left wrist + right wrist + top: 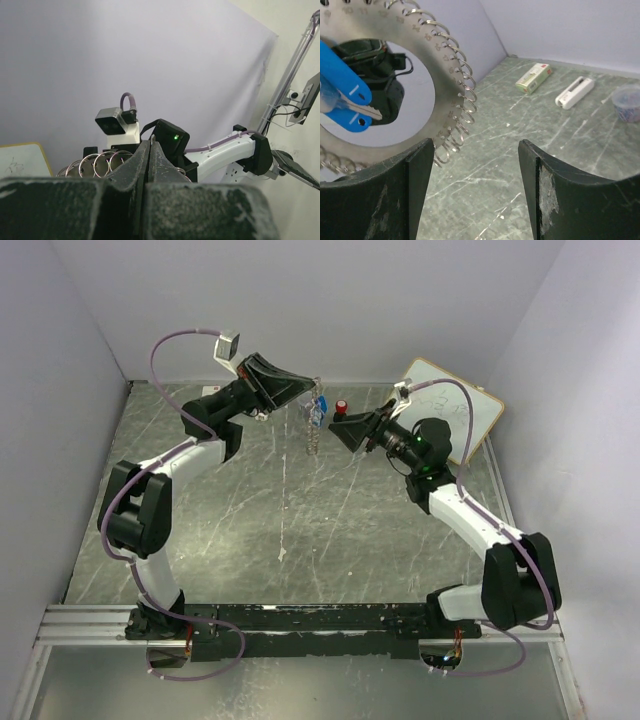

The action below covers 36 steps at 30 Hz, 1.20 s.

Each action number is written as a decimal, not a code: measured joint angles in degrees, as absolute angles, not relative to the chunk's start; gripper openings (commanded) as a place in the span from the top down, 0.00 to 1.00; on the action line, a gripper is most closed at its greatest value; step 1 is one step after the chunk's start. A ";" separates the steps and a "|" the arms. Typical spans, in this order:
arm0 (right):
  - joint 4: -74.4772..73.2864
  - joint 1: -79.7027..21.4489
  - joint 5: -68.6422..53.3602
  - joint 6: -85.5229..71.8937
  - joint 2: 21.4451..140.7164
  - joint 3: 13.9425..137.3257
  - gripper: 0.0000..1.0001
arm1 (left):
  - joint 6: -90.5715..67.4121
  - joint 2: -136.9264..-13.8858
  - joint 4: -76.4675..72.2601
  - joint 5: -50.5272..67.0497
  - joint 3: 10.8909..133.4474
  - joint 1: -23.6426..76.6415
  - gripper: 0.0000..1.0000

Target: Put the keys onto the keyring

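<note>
My left gripper (303,392) is raised over the far middle of the table, shut on the top edge of the keyring (314,425), which hangs below it edge-on. In the left wrist view the thin rim shows pinched between the shut jaws of that gripper (151,142). The keyring (451,60) is a flat metal ring fringed with small wire loops. Two blue keys (344,102) show across its hollow middle; I cannot tell how they are attached. From above the keys (320,408) sit against the ring's upper part. My right gripper (338,427) is open just right of the ring, with nothing between the jaws of that gripper (475,147).
A red-and-black knob (342,406) stands to the right of the ring. A whiteboard (460,405) leans at the back right. On the table beyond the right gripper lie a green-white box (533,78), a white bar (575,92) and a clear small cup (627,102).
</note>
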<state>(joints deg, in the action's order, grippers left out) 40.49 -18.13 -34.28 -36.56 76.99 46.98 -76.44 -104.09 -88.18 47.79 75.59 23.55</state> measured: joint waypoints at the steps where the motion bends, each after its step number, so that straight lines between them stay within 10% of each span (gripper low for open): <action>1: 39.42 -18.11 -33.41 -36.05 76.69 47.03 0.31 | -76.42 -104.09 -88.23 47.81 75.18 23.46 0.93; 36: 18.52 -27.22 -25.32 -13.06 69.01 49.47 0.31 | -58.26 -92.82 -64.66 34.81 58.85 20.08 0.93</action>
<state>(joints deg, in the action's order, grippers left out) 18.52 -27.22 -25.32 -13.06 69.01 49.47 -58.26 -92.82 -64.66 34.81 58.85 20.08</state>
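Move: Hanging from the left hand's shut fingers, the keyring with its blue-headed keys has its middle about 7 cm straight below that hand. From the empty right hand it lies some 6 cm left, 4 cm back and 6 cm up. On the table about 26 cm below the right hand, the clear cup stands roughly 22 cm ahead and 4 cm left, the red-topped bottle about 19 cm ahead and 4 cm right. Lowering the held keyring some 11 cm while swinging it forward and a little left, the left hand tips over about 15 degrees, then comes back up about 5 cm and turns counter-clockwise, fingers still shut on the ring. The open right hand slips right 3.5 cm, then swings back left and draws towards its base, rolling its left side down, without gripping anything. ##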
